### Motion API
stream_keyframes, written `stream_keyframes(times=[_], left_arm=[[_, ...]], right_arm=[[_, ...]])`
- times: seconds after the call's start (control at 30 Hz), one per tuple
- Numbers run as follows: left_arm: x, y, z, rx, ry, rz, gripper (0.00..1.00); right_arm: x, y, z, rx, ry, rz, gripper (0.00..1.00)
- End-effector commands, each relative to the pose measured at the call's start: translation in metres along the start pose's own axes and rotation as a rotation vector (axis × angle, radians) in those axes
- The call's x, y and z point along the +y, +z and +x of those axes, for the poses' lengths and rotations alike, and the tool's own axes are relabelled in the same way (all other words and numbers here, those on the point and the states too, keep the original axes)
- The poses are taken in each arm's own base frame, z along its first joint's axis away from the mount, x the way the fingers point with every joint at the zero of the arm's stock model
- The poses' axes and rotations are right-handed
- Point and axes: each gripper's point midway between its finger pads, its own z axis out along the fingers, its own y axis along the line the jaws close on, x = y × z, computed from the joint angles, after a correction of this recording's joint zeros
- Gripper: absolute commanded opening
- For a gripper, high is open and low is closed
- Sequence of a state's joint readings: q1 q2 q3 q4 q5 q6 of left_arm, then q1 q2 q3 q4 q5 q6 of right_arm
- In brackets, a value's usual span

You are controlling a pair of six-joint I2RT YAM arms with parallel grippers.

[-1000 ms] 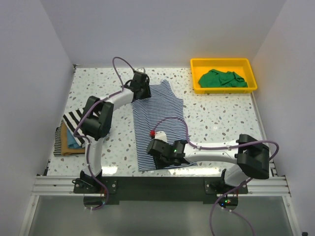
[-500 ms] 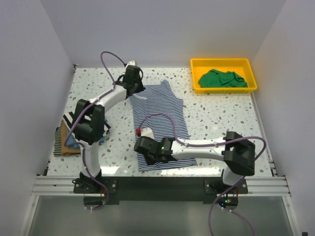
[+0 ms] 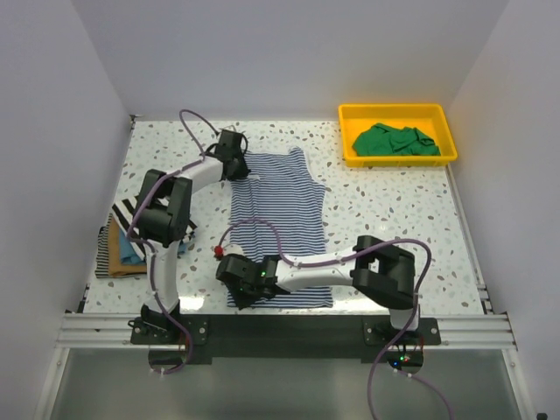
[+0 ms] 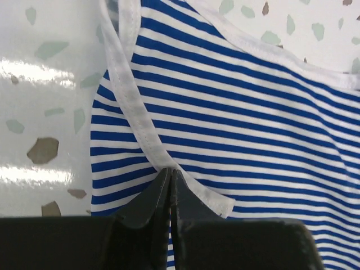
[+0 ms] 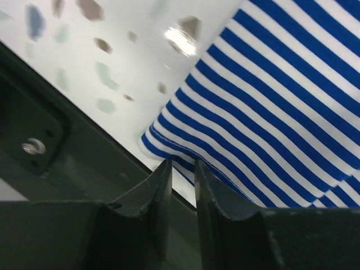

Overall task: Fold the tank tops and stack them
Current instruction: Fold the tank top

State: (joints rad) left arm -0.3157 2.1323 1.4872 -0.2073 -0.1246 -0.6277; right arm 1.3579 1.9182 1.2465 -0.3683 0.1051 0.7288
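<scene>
The thin navy-white striped tank top (image 3: 280, 219) lies flat in the middle of the table, straps at the far end. My left gripper (image 3: 238, 166) is at its far left strap. In the left wrist view the left gripper (image 4: 170, 170) is shut on the white strap binding (image 4: 130, 95). My right gripper (image 3: 241, 284) is low at the near left corner of the hem. In the right wrist view the right gripper (image 5: 183, 163) is just at the hem (image 5: 169, 149), its jaws a narrow slit apart. A green tank top (image 3: 394, 140) lies crumpled in the yellow tray.
The yellow tray (image 3: 398, 108) stands at the far right. A folded stack sits at the left edge, with a bold black-white striped top (image 3: 131, 214) over blue (image 3: 129, 249) and tan (image 3: 118, 260) ones. The dark front rail (image 5: 56, 129) runs just beside the right gripper.
The left gripper moved left to the top's far left strap and closed on it. The right arm swept left along the near hem to its left corner, and its jaws narrowed.
</scene>
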Motion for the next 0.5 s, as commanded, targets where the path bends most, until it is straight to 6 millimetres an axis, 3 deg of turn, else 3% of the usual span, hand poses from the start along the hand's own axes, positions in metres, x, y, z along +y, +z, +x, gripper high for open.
stream_keyframes(times=[0.0,0.13,0.17,0.23,0.27,0.3,0.33,0.4,0.43,0.47], left_arm=[[0.013,0.019,-0.003,0.042,0.020,0.015,0.09],[-0.002,0.022,-0.031,0.028,0.062,0.120,0.25],[-0.017,0.017,-0.043,0.021,0.082,0.195,0.28],[-0.031,0.011,-0.064,-0.010,0.098,0.246,0.38],[-0.033,0.007,-0.068,-0.013,0.114,0.252,0.42],[-0.040,-0.003,-0.079,-0.043,0.124,0.272,0.48],[-0.043,-0.010,-0.087,-0.064,0.129,0.280,0.55],[-0.054,-0.033,-0.106,-0.116,0.133,0.317,0.60],[-0.056,-0.040,-0.110,-0.130,0.122,0.327,0.64],[-0.065,-0.058,-0.120,-0.160,0.120,0.359,0.65]], right_arm=[[0.046,0.008,-0.020,-0.032,-0.024,-0.169,0.28],[0.068,0.001,-0.048,-0.103,-0.075,-0.257,0.39],[0.074,-0.006,-0.062,-0.127,-0.078,-0.284,0.43],[0.076,-0.024,-0.080,-0.179,-0.097,-0.297,0.48],[0.069,-0.028,-0.086,-0.194,-0.094,-0.286,0.52],[0.067,-0.050,-0.100,-0.245,-0.087,-0.293,0.54],[0.060,-0.059,-0.106,-0.265,-0.079,-0.285,0.56],[0.025,-0.074,-0.118,-0.300,-0.033,-0.221,0.59],[0.000,-0.095,-0.128,-0.331,0.008,-0.188,0.60],[-0.019,-0.104,-0.134,-0.353,0.037,-0.155,0.60]])
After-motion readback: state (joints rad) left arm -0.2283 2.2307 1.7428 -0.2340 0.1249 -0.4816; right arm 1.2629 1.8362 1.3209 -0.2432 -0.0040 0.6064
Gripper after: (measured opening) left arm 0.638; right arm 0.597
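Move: At the left hand, shut fingers are on the folded-over white trim near the striped tank top's upper left edge; the tank top's middle lies about 18 cm back and 11 cm to the right, roughly 2 cm below. From the right hand, at the hem's left corner, that middle lies some 24 cm ahead and 11 cm right. The folded stack sits about 26 cm left and 20 cm back of the left hand. Drawing the hem on to the left, the right hand travels about 6 cm that way close to the table, then lets go, opens wider and lifts some 8 cm, moving forward and slightly back to the right. The left hand opens wide, freeing the trim as it slides about 5 cm forward and then rises some 4 cm. ##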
